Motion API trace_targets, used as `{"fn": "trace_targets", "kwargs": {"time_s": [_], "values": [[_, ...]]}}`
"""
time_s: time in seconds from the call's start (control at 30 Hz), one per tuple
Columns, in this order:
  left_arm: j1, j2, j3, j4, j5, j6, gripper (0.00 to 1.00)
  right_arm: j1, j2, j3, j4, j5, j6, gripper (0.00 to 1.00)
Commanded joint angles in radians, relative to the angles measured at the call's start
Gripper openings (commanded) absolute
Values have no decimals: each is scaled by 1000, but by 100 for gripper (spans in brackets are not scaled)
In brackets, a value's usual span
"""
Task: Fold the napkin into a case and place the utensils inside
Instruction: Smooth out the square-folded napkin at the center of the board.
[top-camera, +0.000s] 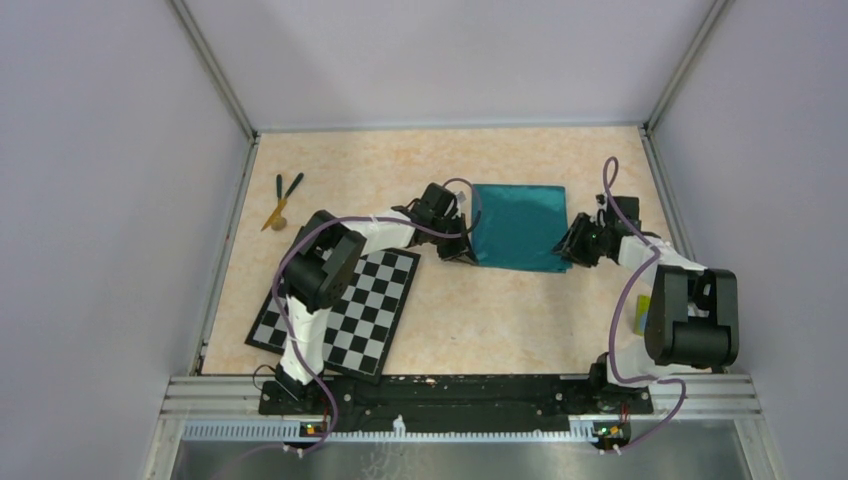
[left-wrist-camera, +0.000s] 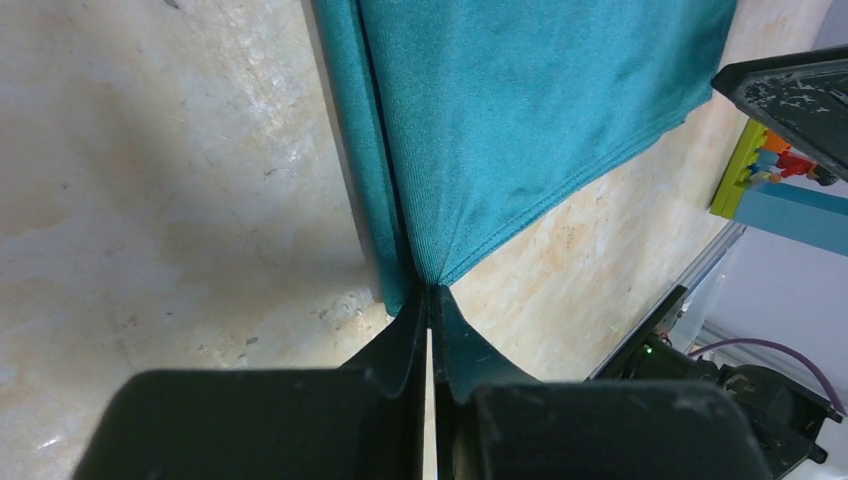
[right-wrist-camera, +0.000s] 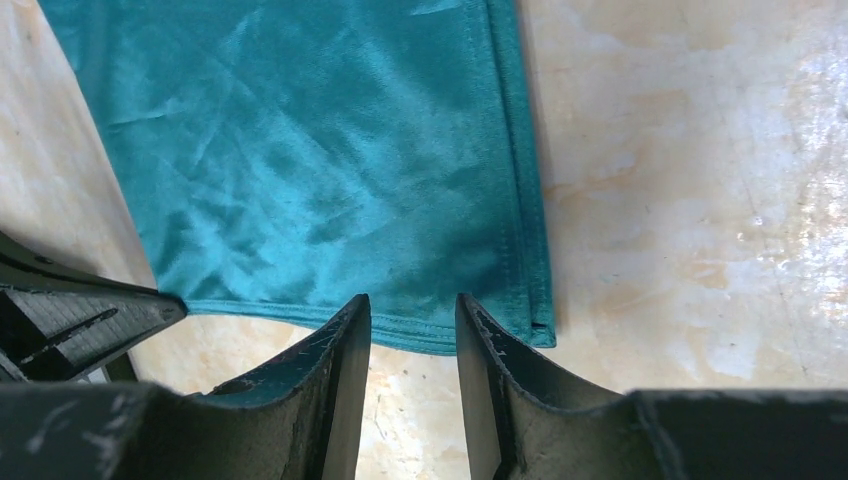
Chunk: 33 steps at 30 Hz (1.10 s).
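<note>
The teal napkin (top-camera: 518, 227) lies as a broad, nearly square sheet in the middle of the table; no case is in view. My left gripper (top-camera: 462, 250) is at the napkin's near left corner. In the left wrist view its jaws (left-wrist-camera: 428, 300) are shut on that corner of the napkin (left-wrist-camera: 520, 110), which pulls up into a point. My right gripper (top-camera: 572, 246) is at the near right corner, open (right-wrist-camera: 412, 305), with the hem of the napkin (right-wrist-camera: 330, 170) just beyond its fingertips. The utensils (top-camera: 281, 200), two with dark green handles and tan heads, lie at the far left.
A black-and-white checkerboard (top-camera: 350, 310) lies under the left arm near the front. Coloured toy blocks (left-wrist-camera: 770, 170) stand by the right arm's base (top-camera: 640, 315). Metal rails and grey walls bound the table on the left, right and back.
</note>
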Motion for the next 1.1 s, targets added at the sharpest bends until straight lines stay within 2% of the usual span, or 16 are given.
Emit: {"fn": "trace_targets", "kwargs": {"time_s": [0.0,0.43,0.6,0.67,0.73,0.8,0.87,0.97,1.07], "values": [[2,-90,7,12,24,17,3,11,-38,49,5,14,-23,37],[11,-77,-51,18,-21,30,4,53,-26,51,24,-22,-25,40],[23,-55,-58,24,-17,38,6,97,-35,66,76,-117,-4,50],[25,-45,-58,34,-5,36,6,160,-23,81,134,-162,41,55],[25,-35,-58,40,5,33,6,231,21,122,182,-194,90,59],[25,-33,-64,43,3,33,5,300,91,158,292,-244,163,76],[29,-32,-71,47,2,33,5,346,174,190,401,-278,250,80],[33,-25,-77,60,16,28,5,356,302,237,542,-335,353,81],[33,-15,-84,77,41,19,4,359,401,299,598,-377,397,80]]}}
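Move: My left hand already pinches the napkin's near left corner; the napkin's middle is about 11 cm to its right and 8 cm farther out. The chessboard's middle lies about 29 cm to the left hand's left and 9 cm nearer the base. From my right hand, low by the napkin's near right corner, the napkin's middle is about 10 cm left, 7 cm ahead and 2 cm below; the pinched corner is some 20 cm left and 1 cm back. Keeping its pinch, my left hand lifts the corner about 3 cm, then lowers it again while drawing it nearly 2 cm left. My right hand waits by the near right corner, then rises and sweeps about 19 cm left with some forward travel over the napkin, towards its left side, spreading its fingers wide and rolling its left side up. ##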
